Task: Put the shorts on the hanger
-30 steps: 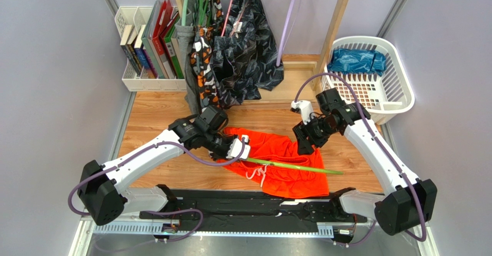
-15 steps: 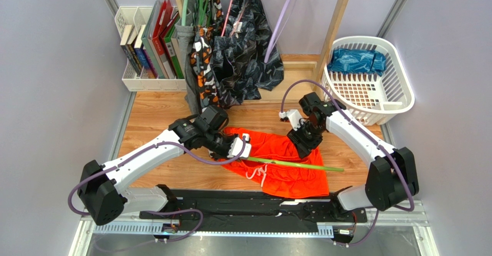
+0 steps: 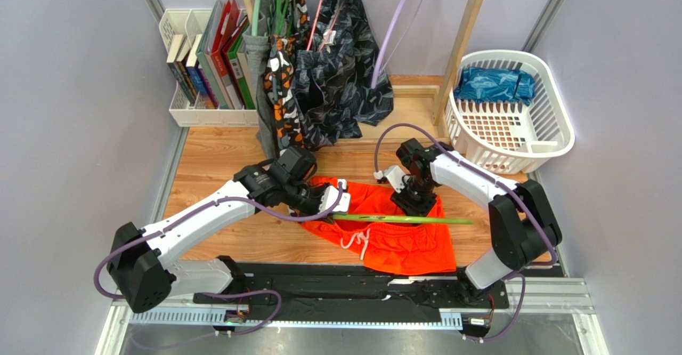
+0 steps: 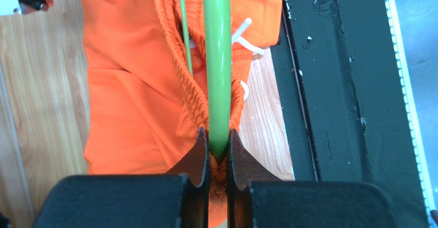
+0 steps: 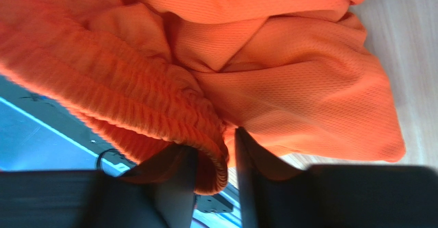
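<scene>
The bright orange shorts (image 3: 400,245) lie on the wooden table between the arms. The lime-green hanger (image 3: 416,220) lies across them, running right from my left gripper (image 3: 340,203). In the left wrist view my left gripper (image 4: 218,148) is shut on the hanger's green bar (image 4: 218,58), with the ribbed waistband (image 4: 193,84) bunched around it and the white drawstring (image 4: 244,35) beside it. My right gripper (image 3: 412,201) is down on the shorts' upper edge. In the right wrist view it (image 5: 216,169) is closing around the ribbed waistband (image 5: 128,105).
A white basket (image 3: 552,83) with a blue bundle stands at the back right. A book rack (image 3: 204,59) stands at the back left. Black patterned shorts (image 3: 344,59), a camo garment (image 3: 280,91) and a lavender hanger (image 3: 396,27) hang at the back. A black mat (image 3: 360,283) lines the near edge.
My right arm has come down and its gripper has moved onto the shorts' waistband near the hanger. The hanger's right end has shifted slightly. The left arm has barely moved.
</scene>
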`<state>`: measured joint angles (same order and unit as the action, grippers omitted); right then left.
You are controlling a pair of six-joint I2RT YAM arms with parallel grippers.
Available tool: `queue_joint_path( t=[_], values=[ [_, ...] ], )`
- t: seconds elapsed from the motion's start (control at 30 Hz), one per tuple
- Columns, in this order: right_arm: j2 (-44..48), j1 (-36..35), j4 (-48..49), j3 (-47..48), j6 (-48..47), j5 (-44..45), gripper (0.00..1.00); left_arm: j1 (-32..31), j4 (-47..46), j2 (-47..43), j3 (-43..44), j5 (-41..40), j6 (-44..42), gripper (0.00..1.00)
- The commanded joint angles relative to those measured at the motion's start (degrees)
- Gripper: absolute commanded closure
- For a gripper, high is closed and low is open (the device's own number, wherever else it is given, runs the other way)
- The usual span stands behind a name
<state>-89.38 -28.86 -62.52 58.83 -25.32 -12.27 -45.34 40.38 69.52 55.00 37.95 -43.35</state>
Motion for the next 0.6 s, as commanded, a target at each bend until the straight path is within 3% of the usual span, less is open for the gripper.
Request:
queue_joint_path(
  t=[0.0, 0.17, 0.57],
  values=[
    [2.36, 2.39, -0.05, -0.47, -2.54, 4.53, 0.72, 1.30, 0.30, -3.24, 0.63, 0.63, 3.45, 1.00],
    [6.50, 11.17, -1.90, -0.82, -6.49, 10.68, 1.00, 7.19, 5.93, -5.44, 0.98, -0.68, 0.82, 1.00],
    [16.43, 30.60, -4.09, 0.06, -17.12, 16.23, 1.00, 13.61, 18.06, -2.64, 2.22, -7.27, -7.71, 1.00]
  ],
)
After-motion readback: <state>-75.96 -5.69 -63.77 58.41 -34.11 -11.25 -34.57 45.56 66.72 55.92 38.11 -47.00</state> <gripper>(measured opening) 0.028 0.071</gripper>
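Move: The right gripper's part-open fingers straddle the right end of the shorts' waistband, which lies right at the tips. From this hand the hanger's right end is about 14 cm to the right, 2 cm back and perhaps 5 cm higher; the white drawstring is 13 cm left and 6 cm back. The left gripper already holds the hanger's left end with the waistband; the waistband's right end is about 22 cm to its right, level with it and some 8 cm lower. Shut the right gripper on the waistband's right end, then draw it about 8 cm to the right towards the hanger's right tip, rising and easing forward some 4 cm each, the wrist turning clockwise and the fingertips tipping forward. Keep the left gripper's pinch on hanger and waistband and pull it left and forward, turning it slightly counter-clockwise. ##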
